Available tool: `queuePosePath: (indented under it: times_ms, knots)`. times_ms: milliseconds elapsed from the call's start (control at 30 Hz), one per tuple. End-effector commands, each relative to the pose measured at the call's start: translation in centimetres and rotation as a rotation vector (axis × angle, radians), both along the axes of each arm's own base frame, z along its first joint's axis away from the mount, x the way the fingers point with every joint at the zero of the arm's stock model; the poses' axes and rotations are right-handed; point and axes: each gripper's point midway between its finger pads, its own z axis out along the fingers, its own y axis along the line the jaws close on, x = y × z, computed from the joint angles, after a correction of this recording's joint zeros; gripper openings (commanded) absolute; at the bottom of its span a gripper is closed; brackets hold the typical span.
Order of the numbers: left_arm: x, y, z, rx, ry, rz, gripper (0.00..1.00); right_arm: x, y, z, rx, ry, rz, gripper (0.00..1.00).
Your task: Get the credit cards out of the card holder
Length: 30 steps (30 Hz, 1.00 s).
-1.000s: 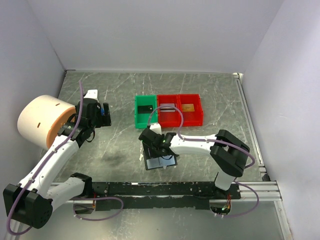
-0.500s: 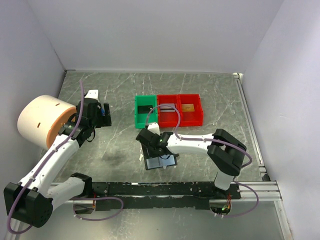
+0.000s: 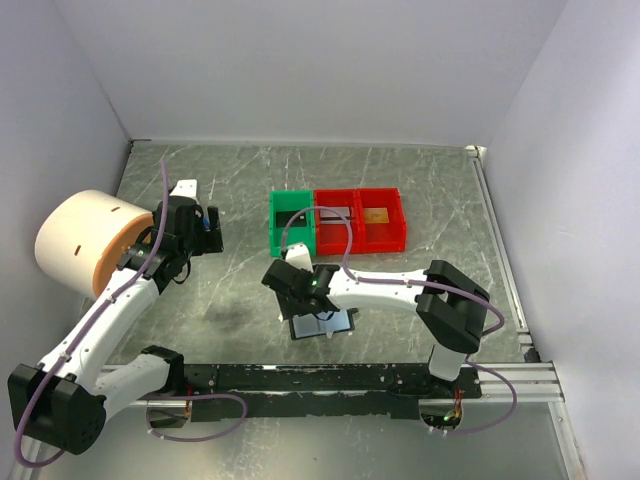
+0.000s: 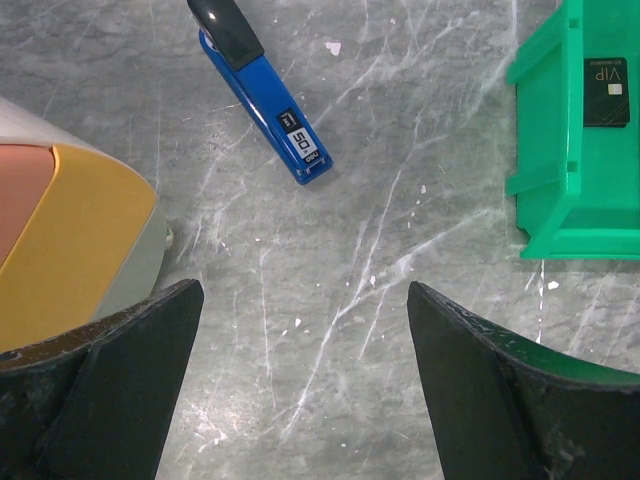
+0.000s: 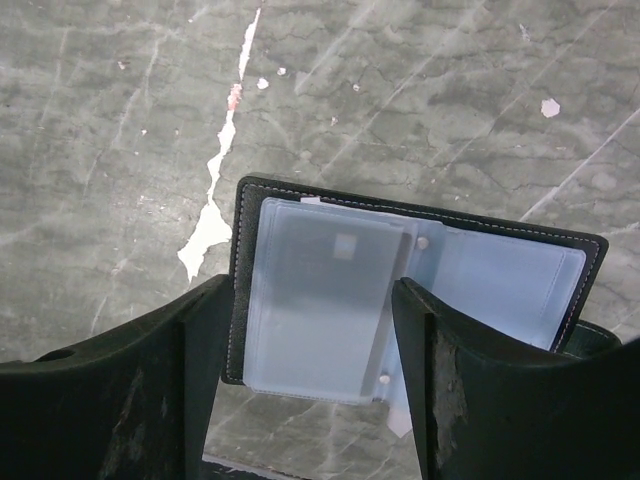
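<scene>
The black card holder (image 5: pixel 245 200) lies open on the table, its pale blue sleeves (image 5: pixel 480 285) spread; it also shows under the right arm from above as the card holder (image 3: pixel 322 323). A silvery grey credit card (image 5: pixel 325 300) shows through the left sleeve. My right gripper (image 5: pixel 312 295) hovers open just above it, one finger on each side of that sleeve stack and nothing held. A black credit card (image 4: pixel 607 90) lies in the green bin (image 4: pixel 560 190). My left gripper (image 4: pixel 300 300) hangs open over bare table, far left of the holder.
Three bins stand in a row behind the holder: a green bin (image 3: pixel 285 235) and two red bins (image 3: pixel 340 238), (image 3: pixel 385 236), with a grey card (image 3: pixel 335 213) and an orange-gold card (image 3: pixel 377 214). A blue stapler (image 4: pixel 262 92) and a big cream roll (image 3: pixel 75 240) are at the left.
My right gripper has shifted a little to the left over the open holder. The left arm has stayed still.
</scene>
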Motion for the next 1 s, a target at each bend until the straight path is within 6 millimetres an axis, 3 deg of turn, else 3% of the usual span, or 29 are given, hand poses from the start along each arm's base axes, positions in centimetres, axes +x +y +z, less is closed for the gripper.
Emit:
queuePosePath:
  times_ms: [0,133,267,433,633,867,967]
  knots:
    - [0.3,0.0,0.4,0.000,-0.012,-0.008,0.95,-0.2,-0.6,-0.5,0.012,0.007,-0.040,0.64]
    - [0.3,0.1,0.4,0.000,-0.013,-0.008,0.95,-0.9,-0.2,-2.1,0.046,0.055,-0.040,0.61]
    - [0.3,0.1,0.3,0.002,-0.009,-0.007,0.95,-1.1,-1.1,-3.3,0.027,0.073,-0.069,0.58]
    - [0.3,0.0,0.2,0.000,-0.005,-0.013,0.95,-1.4,-1.6,-3.4,0.079,0.097,-0.064,0.52]
    - [0.3,-0.2,0.0,-0.004,0.002,-0.016,0.95,-1.3,-1.1,-3.0,0.258,0.142,-0.062,0.44]
    - [0.2,-0.5,-0.5,-0.012,0.025,-0.030,0.95,-1.4,-1.5,-3.3,0.281,0.170,-0.064,0.40]
    - [0.1,-1.5,-0.8,-0.051,0.039,-0.068,0.94,-1.3,-1.4,-2.8,0.309,0.168,-0.062,0.33]
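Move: The left-hand clear pocket of the opened card holder lies about 3 cm beneath the right hand's open fingers, within a centimetre or so to the right. The holder's right page is centred roughly 8 cm to the right of that hand, about level with it. A white scratch on the table lies some 5 cm to its left and 2 cm ahead; the green bin sits about 23 cm ahead and 4 cm left. From the idle left hand, the pocket is some 24 cm right, 14 cm back and 16 cm below. Sinking about 2 cm onto the left pocket, and easing back and right by nearly 1 cm, the right hand then closes its fingers from about two-thirds to a bit over a third open, pinching the clear film from both sides. As they close, it rises again by barely 1 cm and rolls some 20 degrees, its left side lifting. ##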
